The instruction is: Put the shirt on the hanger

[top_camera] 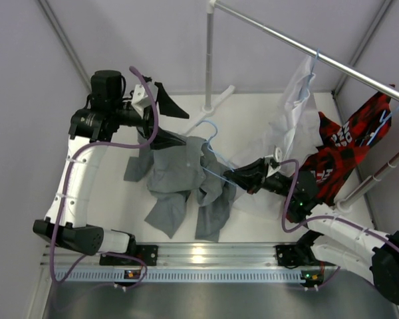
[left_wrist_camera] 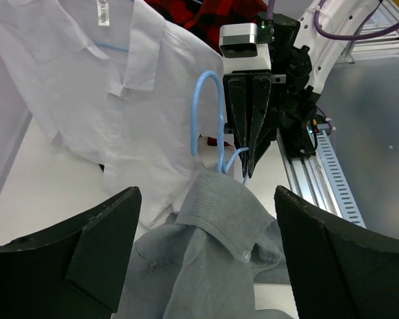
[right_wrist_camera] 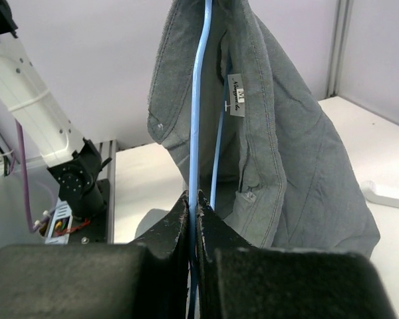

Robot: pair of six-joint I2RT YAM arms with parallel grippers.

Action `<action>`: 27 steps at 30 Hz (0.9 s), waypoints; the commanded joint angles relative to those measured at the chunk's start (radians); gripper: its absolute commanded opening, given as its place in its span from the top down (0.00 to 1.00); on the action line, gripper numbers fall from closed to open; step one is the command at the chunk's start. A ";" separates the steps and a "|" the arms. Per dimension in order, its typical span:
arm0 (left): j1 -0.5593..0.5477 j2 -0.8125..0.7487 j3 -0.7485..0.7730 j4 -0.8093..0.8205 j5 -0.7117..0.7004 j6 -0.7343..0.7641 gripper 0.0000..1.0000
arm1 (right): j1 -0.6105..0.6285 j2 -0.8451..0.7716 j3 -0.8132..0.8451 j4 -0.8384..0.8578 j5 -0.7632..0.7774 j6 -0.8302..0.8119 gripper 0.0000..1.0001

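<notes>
The grey shirt (top_camera: 179, 183) lies crumpled on the table's middle, its collar end raised toward the light-blue hanger (top_camera: 211, 133). My right gripper (top_camera: 227, 176) is shut on the hanger's thin bar, which runs into the shirt's neck. In the right wrist view the hanger (right_wrist_camera: 198, 100) passes between the closed fingers (right_wrist_camera: 176, 219), and the shirt (right_wrist_camera: 286, 153) drapes over it. My left gripper (top_camera: 185, 127) is open just above the collar. In the left wrist view its fingers (left_wrist_camera: 100, 246) flank the collar of the shirt (left_wrist_camera: 219, 226), with the hanger's hook (left_wrist_camera: 209, 106) and the right gripper (left_wrist_camera: 249, 163) beyond.
A white shirt (top_camera: 294, 109) and a red-and-black garment (top_camera: 339, 149) hang from the metal rail (top_camera: 299, 46) at the back right. The rack's post (top_camera: 209, 60) stands behind the grey shirt. The arms' mounting rail (top_camera: 206, 256) runs along the near edge.
</notes>
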 commanded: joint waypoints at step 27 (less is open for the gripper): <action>-0.094 -0.012 -0.151 0.005 -0.096 -0.021 0.35 | -0.049 -0.045 0.168 -0.160 -0.161 -0.125 1.00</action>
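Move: The grey shirt's collar is roughly 7 cm to the right of the open left gripper, 1 cm back and 7 cm below it. The blue hanger's hook rises above the collar, 9 cm right, 1 cm back and 2 cm below that gripper; the hanger corner in the right fingers is 17 cm right, 5 cm back and 15 cm down. From the right hand the collar sits some 10 cm left, 4 cm ahead and 8 cm up. Lower the left gripper about 6 cm and ease it some 2 cm to the right, so its fingers come down to either side of the grey collar below the hook. Roll it roughly 10 degrees, forward side down, and narrow the fingers to around two-thirds open without shutting them. Keep the hanger corner pinched in the right gripper, almost in place. ##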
